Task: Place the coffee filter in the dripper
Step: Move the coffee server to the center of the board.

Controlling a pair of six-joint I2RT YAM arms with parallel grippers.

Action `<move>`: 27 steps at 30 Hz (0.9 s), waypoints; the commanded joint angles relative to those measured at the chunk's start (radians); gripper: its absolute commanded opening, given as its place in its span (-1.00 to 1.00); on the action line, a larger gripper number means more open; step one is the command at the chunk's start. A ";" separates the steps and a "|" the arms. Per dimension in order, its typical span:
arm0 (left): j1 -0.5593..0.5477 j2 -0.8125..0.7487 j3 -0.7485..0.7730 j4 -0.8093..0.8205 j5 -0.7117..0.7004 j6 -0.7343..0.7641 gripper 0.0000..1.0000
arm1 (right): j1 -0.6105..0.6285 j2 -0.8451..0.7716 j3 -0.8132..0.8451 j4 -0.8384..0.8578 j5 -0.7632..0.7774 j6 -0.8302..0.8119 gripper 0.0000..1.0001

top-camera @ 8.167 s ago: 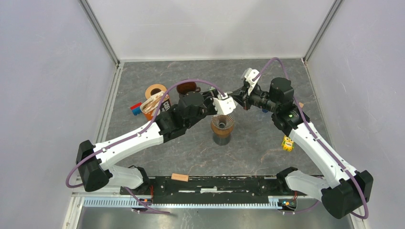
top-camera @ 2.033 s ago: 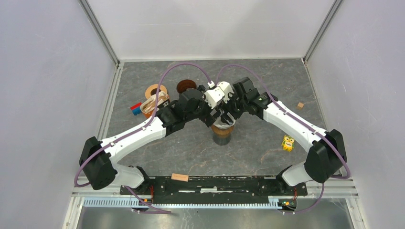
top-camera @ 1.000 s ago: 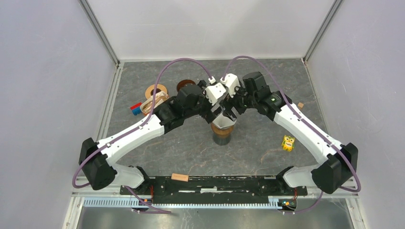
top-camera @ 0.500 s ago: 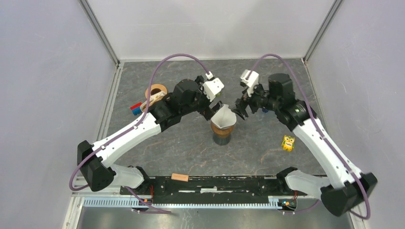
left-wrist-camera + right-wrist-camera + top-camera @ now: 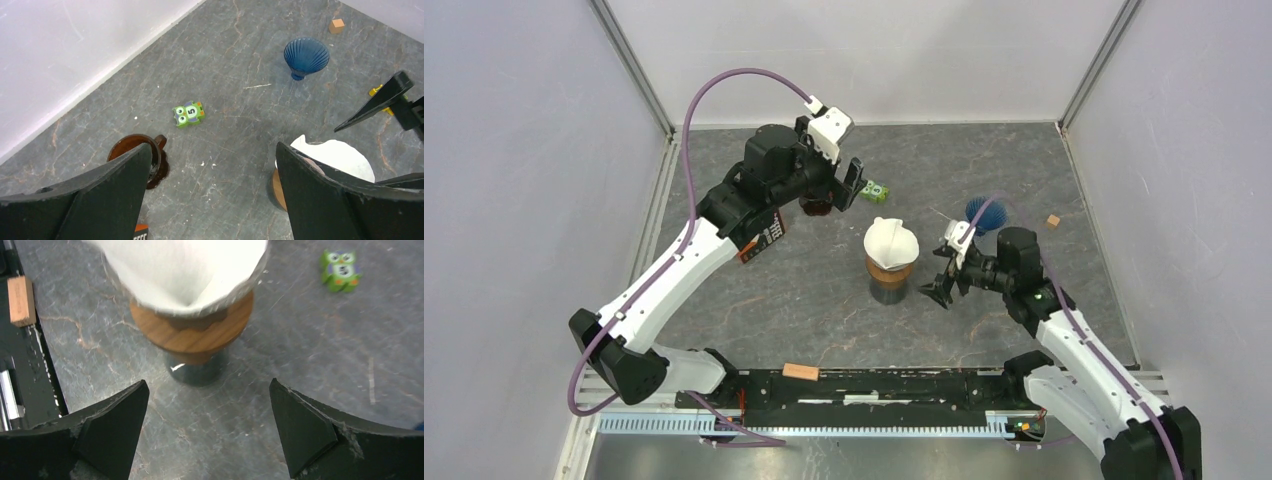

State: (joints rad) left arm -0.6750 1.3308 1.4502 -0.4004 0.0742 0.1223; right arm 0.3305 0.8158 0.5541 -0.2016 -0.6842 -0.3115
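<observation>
The white paper coffee filter [image 5: 891,240] sits as an open cone in the dripper [image 5: 890,268], a wooden ring on a dark glass base at mid table. My left gripper [image 5: 832,192] hovers open behind and left of it, holding nothing. My right gripper [image 5: 937,275] is open just right of the dripper base, low over the table, and not touching it. The left wrist view shows the filter [image 5: 340,157] past my right-hand finger and the left gripper [image 5: 212,150] open over the brown glass mug. The right wrist view shows the filter [image 5: 185,270], the wooden ring [image 5: 195,335], and the right gripper [image 5: 208,385] empty.
A brown glass mug [image 5: 816,207] stands under the left gripper. A green owl block [image 5: 874,190], a blue shell cup [image 5: 984,212] and a small wooden cube [image 5: 1052,221] lie behind the dripper. An orange-black packet [image 5: 764,235] is at the left. A wooden block [image 5: 801,372] rests on the front rail.
Both grippers have left the dripper: the left rose back and left, the right dropped to the near right. The filter stays seated in the dripper, free of both.
</observation>
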 commanded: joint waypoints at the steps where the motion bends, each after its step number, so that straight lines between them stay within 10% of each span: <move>1: 0.024 -0.007 0.022 0.003 0.061 -0.074 0.99 | -0.005 -0.010 -0.128 0.271 -0.060 0.018 0.96; 13: 0.055 -0.006 -0.014 0.029 0.086 -0.082 0.99 | -0.001 0.185 -0.483 1.195 -0.056 0.324 0.96; 27: 0.055 -0.016 -0.039 0.041 0.102 -0.078 0.99 | 0.104 0.400 -0.432 1.243 0.003 0.285 0.96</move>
State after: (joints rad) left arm -0.6235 1.3308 1.4143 -0.4049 0.1501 0.0685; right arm 0.4091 1.1702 0.0853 0.9676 -0.7120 -0.0010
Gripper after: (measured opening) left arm 0.993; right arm 0.983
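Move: The coffee server stands about 9 cm to the right hand's left and 3 cm ahead of it, its glass roughly 11 cm below. The paper filter in the dripper sits directly on top of the server, about level with this hand. A blue cone lies some 20 cm ahead and 13 cm right, 13 cm lower. From the raised left hand, the server is about 8 cm back, 8 cm right and 29 cm down. The open right hand sinks about 7 cm beside the server, from filter height down towards the glass, its pointing fingers tipping up some 15 degrees until they are almost level. As the descent runs out it also works left towards the server, about 3.5 cm in all, with the fingers held wide to either side of the line to the glass and still short of touching it. ##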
